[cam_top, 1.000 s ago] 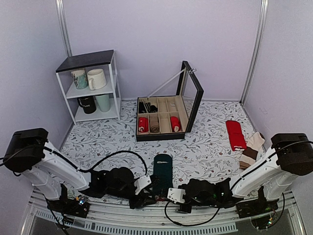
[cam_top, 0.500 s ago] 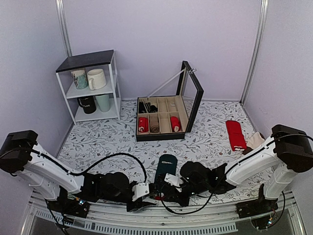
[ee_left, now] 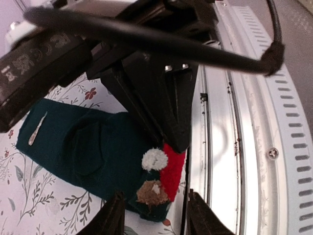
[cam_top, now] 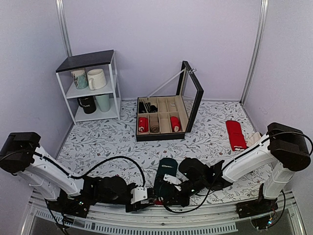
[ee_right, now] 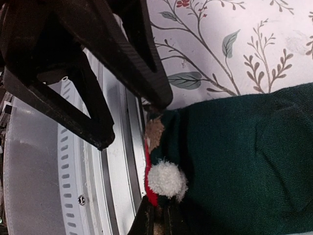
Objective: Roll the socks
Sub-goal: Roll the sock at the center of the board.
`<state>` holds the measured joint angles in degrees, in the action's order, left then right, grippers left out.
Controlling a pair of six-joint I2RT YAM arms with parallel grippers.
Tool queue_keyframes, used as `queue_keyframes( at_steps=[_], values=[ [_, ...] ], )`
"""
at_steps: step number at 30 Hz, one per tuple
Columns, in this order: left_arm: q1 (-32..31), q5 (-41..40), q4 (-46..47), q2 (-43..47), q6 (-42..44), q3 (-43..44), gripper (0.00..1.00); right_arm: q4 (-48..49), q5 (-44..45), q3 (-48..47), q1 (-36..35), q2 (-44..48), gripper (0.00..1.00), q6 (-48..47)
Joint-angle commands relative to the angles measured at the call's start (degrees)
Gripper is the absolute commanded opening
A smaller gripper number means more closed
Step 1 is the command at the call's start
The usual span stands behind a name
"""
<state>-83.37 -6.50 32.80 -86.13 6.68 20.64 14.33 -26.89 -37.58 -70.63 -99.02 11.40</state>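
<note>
The socks (cam_top: 167, 166) are dark teal and lie flat at the table's near edge, their far end rounded. In the left wrist view the socks (ee_left: 83, 147) end in a red cuff with a white pompom (ee_left: 154, 159) and a brown patch. My right gripper (ee_right: 159, 218) is shut on that cuff end of the socks (ee_right: 244, 147), just below the pompom. My left gripper (ee_left: 154, 218) is open, one finger on each side of the same end without touching it. From above, the left gripper (cam_top: 149, 196) and the right gripper (cam_top: 166, 203) crowd together over the socks' near end and hide it.
An open black compartment box (cam_top: 193, 98) with red and beige rolls stands at mid-back. A white shelf (cam_top: 88, 61) with mugs is back left. Red socks (cam_top: 235, 134) and beige-and-brown socks (cam_top: 254, 143) lie at the right. A metal rail (ee_left: 230, 147) runs along the near edge.
The right arm turned at the socks' near end and still pinches the cuff. The left gripper drew back toward the rail and opened a little. Less of the socks shows from above.
</note>
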Motion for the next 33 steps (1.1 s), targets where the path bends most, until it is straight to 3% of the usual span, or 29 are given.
queue_keyframes(
  at_steps=[1, 7, 14, 19, 21, 24, 27, 33],
  values=[
    [-0.8, 0.9, 2.8, -1.4, 2.9, 0.2, 0.43, -10.0, -3.0, 1.4, 0.5, -3.9, 0.0, 0.7],
    [-0.9, 1.4, 0.8, -7.4, 2.2, 2.8, 0.42, -11.2, -3.7, 0.8, 0.6, -4.5, 0.0, 0.5],
    [-0.9, 0.2, 0.9, -8.5, 1.6, 3.5, 0.4, -11.0, -4.1, 1.0, 0.8, -4.4, 0.0, 0.1],
    [-0.9, 1.2, -0.1, -9.1, 1.2, 3.9, 0.12, -10.4, -4.5, 1.4, 0.8, -4.2, 0.0, 0.1],
    [-0.9, 2.4, -0.2, -8.9, 0.6, 3.8, 0.07, -10.1, -4.7, 1.4, 0.9, -4.1, 0.0, 0.1],
    [-0.8, 4.3, -0.8, -8.2, -1.0, 3.7, 0.0, -9.5, -4.4, 1.3, 1.1, -3.8, 0.06, 0.3],
    [-0.6, 5.4, -1.6, -7.0, -3.6, 3.1, 0.0, -7.2, -3.2, 2.0, 1.4, -2.2, 0.21, 0.9],
    [2.1, 8.1, -0.7, -4.1, -11.4, 0.3, 0.0, 7.5, 6.9, 9.0, 1.6, 10.6, 0.39, 1.1]
  ],
)
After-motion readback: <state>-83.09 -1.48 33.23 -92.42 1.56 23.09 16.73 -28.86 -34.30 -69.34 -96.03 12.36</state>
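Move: The rolled end of the green sock lies just ahead of my open left fingers: its middle is about 4 cm to their right, 3 cm below and level with them fore and aft. My right fingers still grip its right end, with the roll's middle some 3 cm to their left at the same height. From my left hand, the sock's flat part is centred about 10 cm ahead and 5 cm right; the open box is roughly 40 cm ahead and 2 cm right. I lower my left hand nearly 3 cm over the roll's left end, easing about 1 cm right, and shut the fingers to pinch it. Then I draw that hand about 1 cm back, with a slight wrist tip, while my right hand, after keeping its grip and easing slightly back, opens around the right end and begins to lift about 1 cm. ##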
